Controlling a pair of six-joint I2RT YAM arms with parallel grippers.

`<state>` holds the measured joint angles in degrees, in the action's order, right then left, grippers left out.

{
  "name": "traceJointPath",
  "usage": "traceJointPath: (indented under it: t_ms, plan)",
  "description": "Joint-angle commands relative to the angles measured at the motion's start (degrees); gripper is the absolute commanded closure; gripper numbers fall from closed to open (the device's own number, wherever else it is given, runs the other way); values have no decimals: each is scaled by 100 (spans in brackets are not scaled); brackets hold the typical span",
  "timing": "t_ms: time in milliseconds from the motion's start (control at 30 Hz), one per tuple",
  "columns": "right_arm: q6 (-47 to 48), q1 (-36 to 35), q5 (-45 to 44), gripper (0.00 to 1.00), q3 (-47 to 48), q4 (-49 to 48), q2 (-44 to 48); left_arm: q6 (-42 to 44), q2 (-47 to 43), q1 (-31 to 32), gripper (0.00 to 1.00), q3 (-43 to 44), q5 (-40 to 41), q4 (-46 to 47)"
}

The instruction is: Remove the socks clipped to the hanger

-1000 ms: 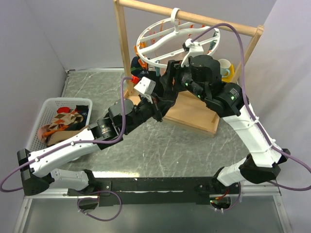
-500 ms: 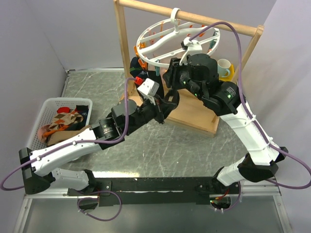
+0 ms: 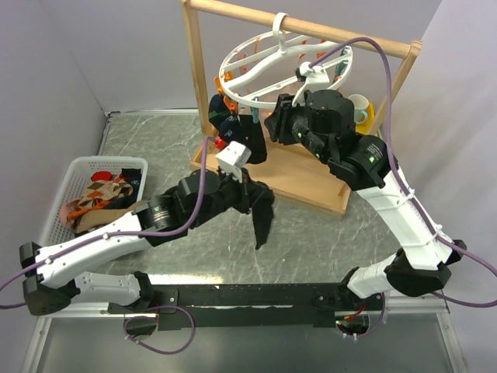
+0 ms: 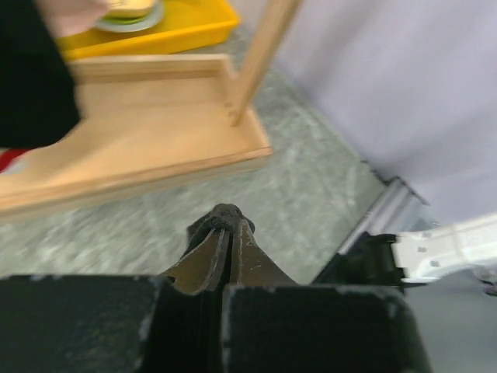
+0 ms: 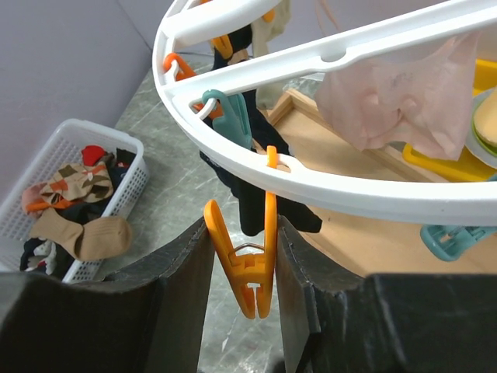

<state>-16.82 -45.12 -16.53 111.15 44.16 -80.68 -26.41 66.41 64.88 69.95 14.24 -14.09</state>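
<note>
The white round hanger point(image 3: 256, 74) hangs by its hook from the wooden rail. Dark socks point(image 3: 233, 128) stay clipped at its left side, and a pale pink sock point(image 5: 388, 101) hangs from its ring. My right gripper point(image 5: 245, 225) is shut on an orange clip point(image 5: 250, 272) under the ring point(image 5: 326, 183); that clip holds nothing. In the top view this gripper point(image 3: 273, 124) sits right of the dark socks. My left gripper point(image 3: 250, 190) is shut on a black sock point(image 3: 262, 221) that dangles above the table, free of the hanger. Its tips point(image 4: 227, 221) pinch dark fabric.
A white basket point(image 3: 58, 194) at the left holds several loose socks. The light wooden frame's base point(image 3: 311, 183) lies behind my left gripper. A yellow tray with a cup point(image 3: 362, 111) stands at the back right. Grey walls close in on both sides.
My left arm has drawn back toward the near side and the black sock has come away from the hanger. My right gripper has closed on the orange clip.
</note>
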Motion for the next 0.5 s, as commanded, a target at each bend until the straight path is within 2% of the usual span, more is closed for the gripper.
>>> traceJointPath:
  t_ms: [0, 100, 233, 467]
  plan:
    - [38, 30, -183, 57, -146, -136, 369, -39, -418, 7, 99, 88, 1262, -998]
    - [21, 48, -253, 57, -252, -118, 509, 31, -655, -124, 99, 62, 1782, -1368]
    - [82, 109, -403, 56, -393, -92, 677, 75, -954, -669, 99, 62, 1837, -1737]
    - [179, 302, -561, 54, -621, 13, 958, 154, -1332, -2214, 99, 133, 2338, -2406]
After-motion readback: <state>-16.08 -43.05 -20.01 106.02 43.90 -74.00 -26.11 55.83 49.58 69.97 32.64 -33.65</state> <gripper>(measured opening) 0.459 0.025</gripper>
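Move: The left hand still grips the freed black sock; the basket lies roughly 50 cm to its left, about 6 cm farther out and 30 cm below. A dark sock still hanging is some 12 cm ahead of this hand, 3 cm left, about level. The right fingers are around the empty orange clip, about 1 cm ahead, straight in line and level, with a teal clip roughly 4 cm left and 2 cm farther out. The left hand swings the gripped sock about 17 cm left towards the basket, while the right drifts 4 cm right. ##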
